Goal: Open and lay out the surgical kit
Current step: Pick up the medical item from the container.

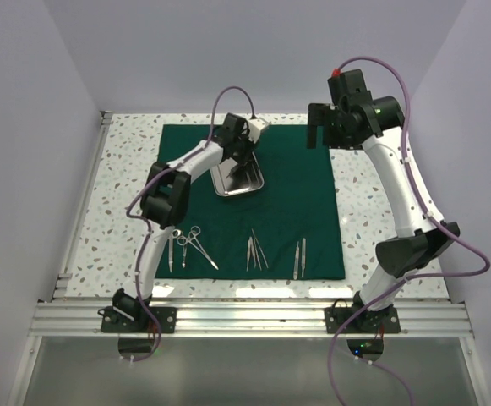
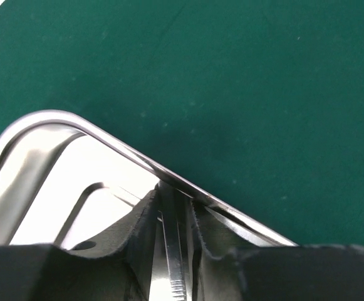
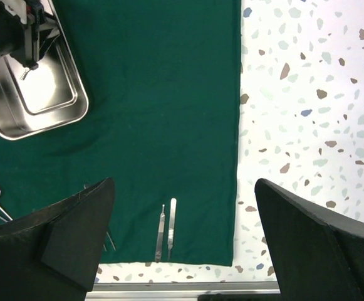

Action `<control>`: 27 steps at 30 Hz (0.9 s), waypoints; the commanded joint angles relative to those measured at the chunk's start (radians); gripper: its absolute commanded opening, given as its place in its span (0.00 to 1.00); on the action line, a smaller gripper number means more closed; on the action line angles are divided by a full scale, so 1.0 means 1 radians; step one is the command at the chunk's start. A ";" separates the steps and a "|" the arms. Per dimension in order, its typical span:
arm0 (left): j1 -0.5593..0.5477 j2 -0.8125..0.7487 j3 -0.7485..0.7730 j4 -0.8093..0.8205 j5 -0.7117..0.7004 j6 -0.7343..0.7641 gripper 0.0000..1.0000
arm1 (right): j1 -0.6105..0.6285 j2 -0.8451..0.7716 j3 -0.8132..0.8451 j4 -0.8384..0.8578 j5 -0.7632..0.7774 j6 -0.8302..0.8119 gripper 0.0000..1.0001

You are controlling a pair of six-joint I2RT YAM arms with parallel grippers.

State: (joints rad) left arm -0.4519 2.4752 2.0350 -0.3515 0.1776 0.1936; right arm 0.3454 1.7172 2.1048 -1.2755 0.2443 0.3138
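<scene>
The dark green cloth (image 1: 287,186) lies spread flat on the table. On its far middle stands the shiny steel tray (image 1: 228,191), whose rim (image 2: 106,135) crosses the left wrist view. My left gripper (image 1: 243,161) reaches down into the tray. Its fingers (image 2: 138,232) press in from both sides on a slim steel instrument (image 2: 172,251) with a ridged grip. Scissors and forceps (image 1: 190,245), tweezers (image 1: 256,251) and two slim handles (image 1: 300,258) lie in a row along the cloth's near edge. My right gripper (image 1: 321,135) hovers wide open above the cloth's far right corner, holding nothing.
Speckled tabletop (image 3: 307,125) borders the cloth (image 3: 156,94) on the right. A metal rail (image 1: 245,315) runs along the near edge, and grey walls close in the left, back and right. From the right wrist, the tray (image 3: 37,122) shows at upper left and the two handles (image 3: 166,229) near the cloth's edge.
</scene>
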 commanded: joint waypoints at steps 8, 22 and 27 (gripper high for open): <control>-0.027 0.125 -0.041 -0.280 -0.155 -0.028 0.00 | -0.006 -0.096 -0.034 -0.025 -0.013 0.016 0.99; -0.011 0.019 0.069 -0.313 -0.173 -0.089 0.00 | -0.006 -0.119 -0.042 -0.016 -0.040 0.042 0.99; 0.012 -0.012 0.137 -0.326 -0.173 -0.115 0.00 | -0.005 -0.103 -0.016 -0.016 -0.043 0.042 0.99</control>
State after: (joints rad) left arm -0.4706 2.4805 2.1265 -0.5442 0.0322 0.1093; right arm 0.3454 1.6386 2.0674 -1.2861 0.2173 0.3481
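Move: The medical item, a slim metal strip, stands between the half-open fingers of the left hand, about 1 cm below the hand point, just inside the tray's right-hand wall. The tray's middle is some 5 cm to the left and 2 cm farther out. The nearest tweezers lie roughly 32 cm back from that hand, about straight behind it. From the right hand the item is about 17 cm ahead, 20 cm left and 29 cm below. Close the left gripper at once, nearly holding its place, and pinch the medical item against the tray's right-hand wall area. Keep that pinch, then late on ease the hand about 2 cm left and 1 cm back, barely rising, turning some 10 degrees, mostly counter-clockwise. Meanwhile draw the open, empty right gripper back 2 cm and up a bit over 1 cm, away from the tray. ##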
